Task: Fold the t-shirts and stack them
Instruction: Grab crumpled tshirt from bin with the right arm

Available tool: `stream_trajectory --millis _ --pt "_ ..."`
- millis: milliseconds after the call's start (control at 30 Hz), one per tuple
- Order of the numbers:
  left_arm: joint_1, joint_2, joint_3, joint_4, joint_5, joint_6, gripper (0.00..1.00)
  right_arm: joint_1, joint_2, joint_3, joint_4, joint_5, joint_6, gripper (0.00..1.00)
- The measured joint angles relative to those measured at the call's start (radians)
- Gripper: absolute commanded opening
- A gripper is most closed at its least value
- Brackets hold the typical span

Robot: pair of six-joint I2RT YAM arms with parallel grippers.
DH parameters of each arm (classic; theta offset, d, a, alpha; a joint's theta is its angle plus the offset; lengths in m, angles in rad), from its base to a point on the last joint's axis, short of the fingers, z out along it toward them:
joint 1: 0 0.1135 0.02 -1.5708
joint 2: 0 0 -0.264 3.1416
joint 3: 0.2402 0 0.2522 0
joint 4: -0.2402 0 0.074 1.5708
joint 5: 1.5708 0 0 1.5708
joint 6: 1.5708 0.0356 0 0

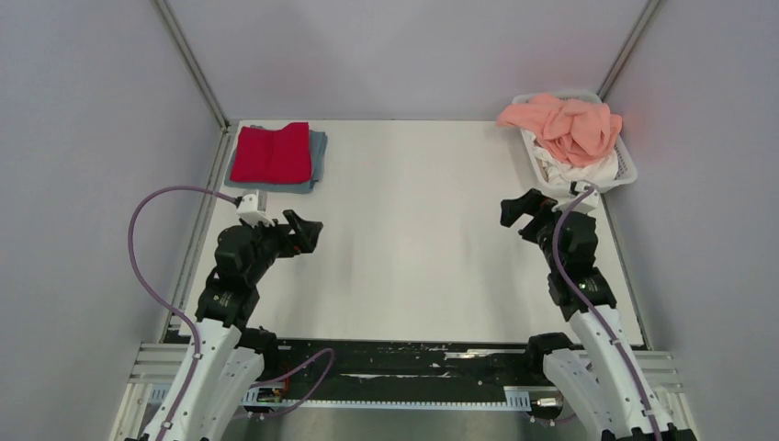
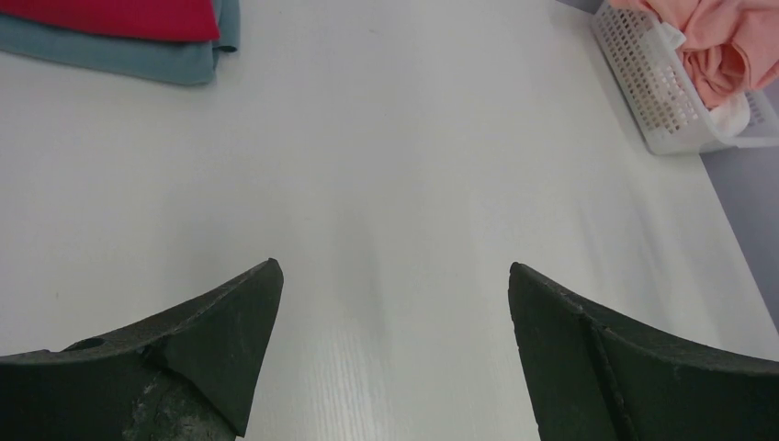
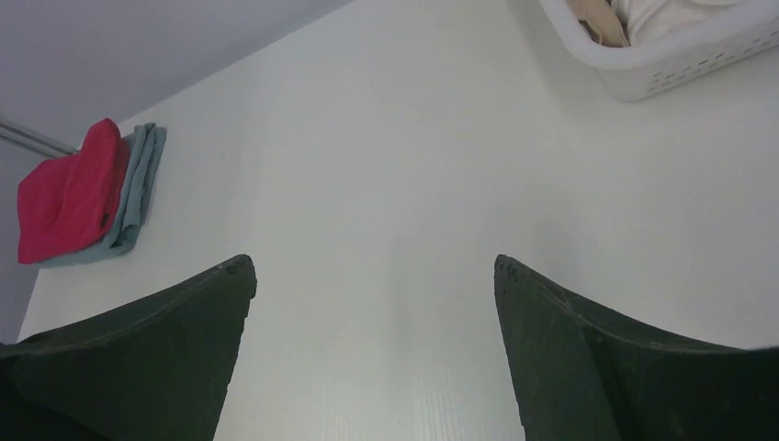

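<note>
A folded red t-shirt (image 1: 272, 153) lies on a folded grey-blue t-shirt (image 1: 317, 147) at the table's far left corner. Both also show in the left wrist view, red (image 2: 119, 16) on grey-blue (image 2: 119, 57), and in the right wrist view, red (image 3: 69, 193) on grey-blue (image 3: 138, 188). A crumpled salmon-pink t-shirt (image 1: 565, 127) tops white shirts (image 1: 579, 171) in the basket at the far right. My left gripper (image 1: 309, 231) is open and empty over bare table. My right gripper (image 1: 516, 208) is open and empty, just left of the basket.
The white plastic mesh basket (image 1: 628, 165) stands at the far right corner; it also shows in the left wrist view (image 2: 643, 87) and the right wrist view (image 3: 680, 60). Grey walls close in the white table (image 1: 413, 230) on three sides.
</note>
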Motion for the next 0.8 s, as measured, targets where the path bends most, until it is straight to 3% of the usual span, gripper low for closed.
stream_trajectory --millis 100,300,700,767,800 --pt "0.0 0.0 0.0 0.001 0.0 0.001 1.0 0.0 0.102 0.077 0.013 0.035 -0.021 1.0" --pt "0.0 0.0 0.0 0.001 -0.003 0.002 1.0 -0.014 0.454 0.359 0.04 0.15 -0.131 1.0" --pt "0.0 0.054 0.0 0.011 -0.027 0.002 1.0 -0.329 1.284 1.074 0.003 0.264 -0.206 1.0" --pt "0.0 0.074 0.0 0.017 -0.024 0.002 1.0 -0.352 1.415 1.214 -0.004 0.243 -0.22 0.91" --pt "0.0 0.085 0.0 0.019 -0.023 0.002 1.0 -0.36 1.479 1.285 -0.009 0.229 -0.229 0.78"
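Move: The coral t-shirt heaped on top in the bin lies about 29 cm ahead of the open right hand, 18 cm to its right and 9 cm below. The bin's middle is some 26 cm ahead, 18 cm right and 14 cm down, while the white t-shirt fills its near part, about 19 cm ahead, 17 cm right and 12 cm down. From the left hand the coral t-shirt lies about 32 cm ahead, 57 cm right and 10 cm below. The coral t-shirt in the bin is what the right hand swings out to, fast: about 30 cm forward and 22 cm right, rising slightly first, then sinking over the bin while its wrist turns clockwise by some 25 degrees, tips down and rolls left side low. The fingers stay wide open and end close around the heap's top; contact can't be made out. The left hand sinks slightly. ##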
